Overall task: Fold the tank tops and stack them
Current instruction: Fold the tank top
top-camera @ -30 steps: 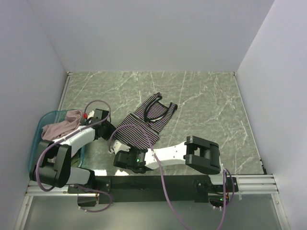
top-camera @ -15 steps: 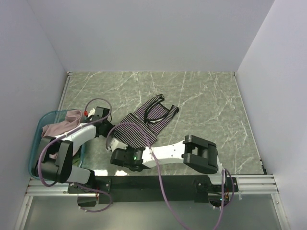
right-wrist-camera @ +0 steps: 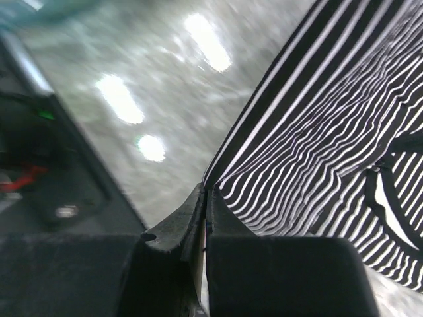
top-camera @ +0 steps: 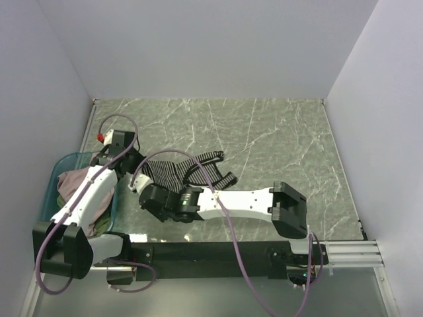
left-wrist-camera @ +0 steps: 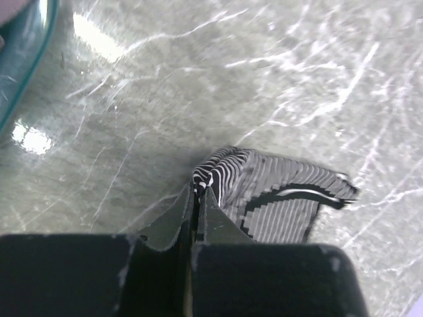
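Observation:
The black-and-white striped tank top (top-camera: 177,169) hangs stretched between both grippers above the left part of the marble table (top-camera: 277,139), its dark-edged straps trailing right onto the surface. My left gripper (top-camera: 129,163) is shut on one corner of the top (left-wrist-camera: 277,195), with the cloth bunched at its fingertips (left-wrist-camera: 197,193). My right gripper (top-camera: 139,187) is shut on the top's near edge (right-wrist-camera: 317,125), which is pinched right at its tips (right-wrist-camera: 205,193). A dusty pink tank top (top-camera: 82,188) lies heaped in the tub, with a greenish cloth under it.
The teal plastic tub (top-camera: 47,198) stands at the left edge, beside the left arm; its rim (left-wrist-camera: 26,53) shows in the left wrist view. White walls close off the table at the back and on both sides. The black arm rail (top-camera: 218,251) runs along the near edge.
Both grippers have closed on the striped top and lifted it. The top has moved left and stretched out between them, and the left arm has swung toward the back.

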Tool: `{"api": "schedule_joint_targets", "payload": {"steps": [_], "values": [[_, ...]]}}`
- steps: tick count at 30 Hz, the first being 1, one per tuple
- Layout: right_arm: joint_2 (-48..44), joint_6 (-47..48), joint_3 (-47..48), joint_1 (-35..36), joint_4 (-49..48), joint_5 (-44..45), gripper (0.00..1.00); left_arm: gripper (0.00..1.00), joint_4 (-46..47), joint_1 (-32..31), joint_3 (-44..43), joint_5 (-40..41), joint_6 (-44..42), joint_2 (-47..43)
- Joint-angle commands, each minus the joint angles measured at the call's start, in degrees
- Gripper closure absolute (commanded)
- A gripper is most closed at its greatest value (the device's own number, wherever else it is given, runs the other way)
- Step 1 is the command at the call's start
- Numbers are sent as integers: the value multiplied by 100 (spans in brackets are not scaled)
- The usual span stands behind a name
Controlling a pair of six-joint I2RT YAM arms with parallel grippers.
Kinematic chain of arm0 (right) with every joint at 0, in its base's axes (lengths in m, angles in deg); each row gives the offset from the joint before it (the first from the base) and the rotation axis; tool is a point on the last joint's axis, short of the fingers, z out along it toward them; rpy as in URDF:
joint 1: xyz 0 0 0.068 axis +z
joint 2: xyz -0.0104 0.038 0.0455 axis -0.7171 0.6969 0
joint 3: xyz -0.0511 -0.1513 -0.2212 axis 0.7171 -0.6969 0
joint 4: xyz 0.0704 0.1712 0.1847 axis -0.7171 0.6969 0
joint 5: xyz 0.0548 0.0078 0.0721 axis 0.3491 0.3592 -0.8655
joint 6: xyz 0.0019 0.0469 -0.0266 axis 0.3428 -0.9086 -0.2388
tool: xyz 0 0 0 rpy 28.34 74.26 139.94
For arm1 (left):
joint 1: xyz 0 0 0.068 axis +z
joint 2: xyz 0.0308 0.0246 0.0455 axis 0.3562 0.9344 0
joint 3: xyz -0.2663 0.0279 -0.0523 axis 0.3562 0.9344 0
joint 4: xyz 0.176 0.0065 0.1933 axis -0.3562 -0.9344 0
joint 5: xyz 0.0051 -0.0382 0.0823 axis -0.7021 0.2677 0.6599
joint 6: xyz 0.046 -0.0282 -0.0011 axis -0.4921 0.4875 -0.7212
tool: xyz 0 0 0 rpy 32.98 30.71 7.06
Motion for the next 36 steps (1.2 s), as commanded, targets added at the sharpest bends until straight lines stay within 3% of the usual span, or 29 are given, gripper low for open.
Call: {"api": "schedule_joint_targets", "payload": {"steps": [1, 11, 18, 26, 36], "values": [[-541, -506, 232, -276, -247, -1112, 99, 99, -279, 69, -563, 35, -244, -108], [-1675, -1992, -1525, -1629, -2109, -3021, 98, 99, -87, 25, -1539, -395, -148, 621], [-2150, -3064, -2895, -2394, -3637, -3900, 98, 99, 28, -536, -2031, -282, 98, 1499], [-2511, -3909, -4179, -2941, -5000, -4174, 98, 99, -95, -1178, -2980, -62, 301, 2483], [-3055, -4384, -5304, -3424, -5590, -3963, 98, 99, -192, -1732, -3859, 44, 450, 3477]]}}
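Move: Both grippers already hold the lifted hem of the tank top, with the straps on the table to the right. From the left gripper, the far strap lies some 23 cm right, 5 cm ahead and 12 cm below; the laundry basin's middle is about 23 cm left, 10 cm back and 7 cm lower. From the right gripper, the near strap lies roughly 24 cm right, 12 cm ahead and 11 cm below. Keep both grippers pinched on the hem and carry it right and forward towards the straps: the left about 16 cm right and 10 cm forward, the right slightly less. Lift first, then sink partway while travelling, ending slightly higher than the start. Roll the right wrist strongly so its fingers flatten and point mostly left; turn the left a little clockwise. ##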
